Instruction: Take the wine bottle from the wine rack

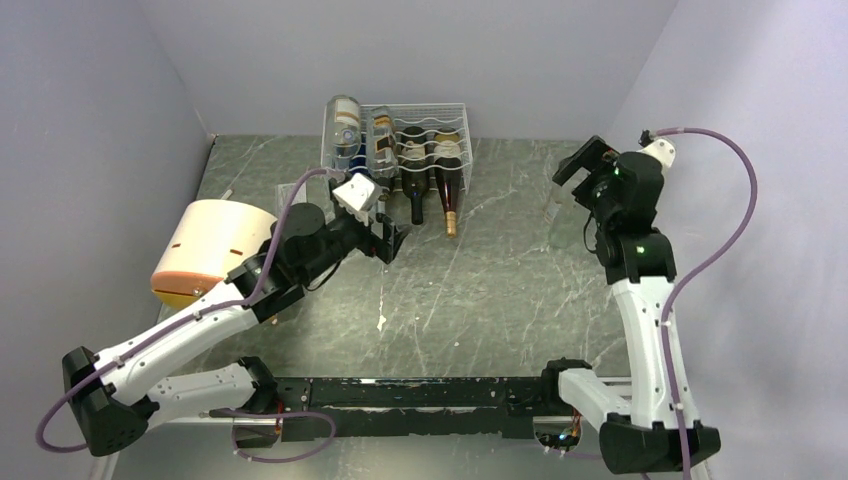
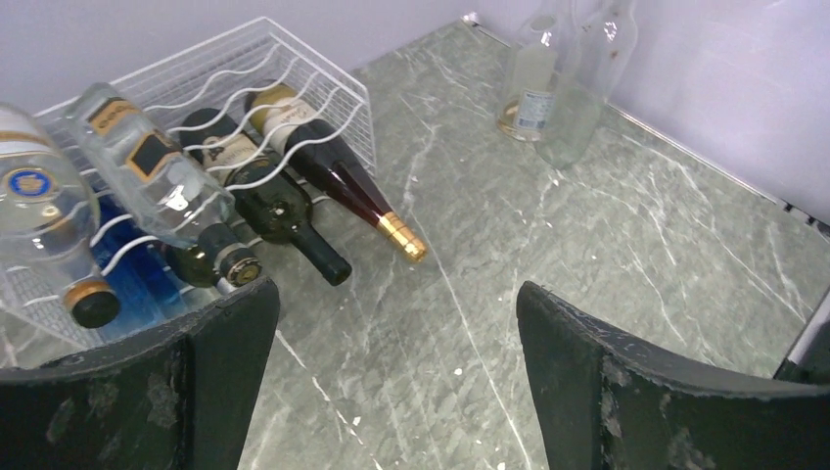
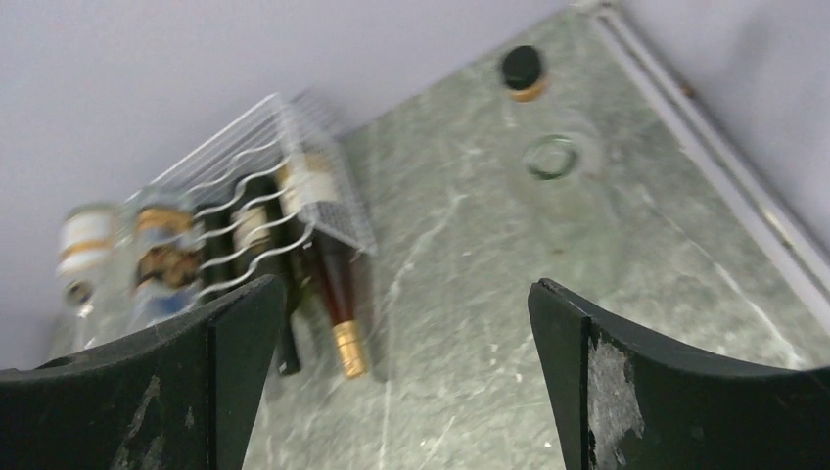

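Note:
The white wire wine rack (image 1: 432, 128) stands at the back of the table, also in the left wrist view (image 2: 256, 59) and the right wrist view (image 3: 256, 164). Several bottles lie in it. A red wine bottle (image 1: 450, 195) (image 2: 345, 182) with a gold cap and a dark green bottle (image 1: 415, 195) (image 2: 286, 212) poke their necks out of the front. Two clear bottles (image 2: 147, 168) lie on the left side. My left gripper (image 1: 388, 240) (image 2: 396, 294) is open and empty, just in front-left of those necks. My right gripper (image 1: 583, 160) (image 3: 406, 289) is open and empty, high at the right.
A cream cylindrical drum (image 1: 212, 250) lies on its side at the left, beside my left arm. Two clear bottles (image 2: 533, 78) stand near the right wall. From above, their tops are a black cap (image 3: 522, 69) and an open glass mouth (image 3: 550, 157).

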Robot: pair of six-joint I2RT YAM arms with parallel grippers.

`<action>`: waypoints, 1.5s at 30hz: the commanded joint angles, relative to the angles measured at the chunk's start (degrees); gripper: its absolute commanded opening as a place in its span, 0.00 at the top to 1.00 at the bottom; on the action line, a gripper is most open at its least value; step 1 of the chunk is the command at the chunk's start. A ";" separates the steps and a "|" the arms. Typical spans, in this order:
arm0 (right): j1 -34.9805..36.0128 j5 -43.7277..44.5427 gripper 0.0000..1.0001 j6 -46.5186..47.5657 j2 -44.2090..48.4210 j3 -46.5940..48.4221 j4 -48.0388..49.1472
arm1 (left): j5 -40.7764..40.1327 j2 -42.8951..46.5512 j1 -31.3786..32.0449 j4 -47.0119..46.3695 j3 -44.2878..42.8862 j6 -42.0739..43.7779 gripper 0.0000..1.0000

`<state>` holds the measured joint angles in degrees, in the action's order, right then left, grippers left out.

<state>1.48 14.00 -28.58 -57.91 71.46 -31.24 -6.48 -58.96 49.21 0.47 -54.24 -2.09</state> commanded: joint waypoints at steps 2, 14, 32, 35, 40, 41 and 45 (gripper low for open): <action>0.30 -21.85 0.00 4.09 1.05 1.26 1.97 | -6.38 3.16 -0.34 -2.04 1.65 0.68 0.05; 33.88 -9.95 0.00 -6.97 -21.26 6.95 14.51 | -22.45 8.81 -0.53 -2.83 3.98 -1.19 0.06; 35.96 -11.64 0.03 -26.85 -51.57 10.05 39.36 | -23.11 9.92 -0.70 -3.14 4.29 -0.38 0.06; 35.44 -12.25 0.07 -28.31 -54.10 10.93 41.62 | -22.68 9.94 -0.65 -3.27 4.34 -0.54 0.06; 34.10 -14.27 0.21 -30.20 -57.45 13.08 43.89 | -22.22 9.44 -0.70 -3.21 4.28 -0.44 0.07; 34.04 -14.61 0.24 -30.48 -58.23 13.57 44.02 | -22.17 9.32 -0.65 -3.12 4.21 -0.39 0.07; 33.48 -15.62 0.35 -31.24 -60.41 14.74 44.61 | -21.92 9.19 -0.69 -2.97 4.07 -0.46 0.07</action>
<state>35.62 -0.38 -58.04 -116.75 84.14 10.33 -29.15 -49.82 48.93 -1.45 -49.39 -2.79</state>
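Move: The bottle to go for next is the clear one with the black-and-orange label, lying neck towards you on the rack. Its middle is about 24 cm ahead of the right hand, 39 cm to its left and 14 cm below. The white-label bottle lies 8 cm left of it, level; the dark wine bottle 6 cm right of it and 8 cm lower. From the left hand the target is about 31 cm ahead, 2 cm left and 12 cm below. Swing the open right gripper some 39 cm left towards the rack, sinking about 19 cm and then easing forward to the clear bottle's neck. Turn it counter-clockwise and roll its left side up, about 30 degrees each, and start narrowing the fingers around the neck near the end. Meanwhile draw the open left gripper roughly 9 cm left and slightly up, turning it counter-clockwise. ##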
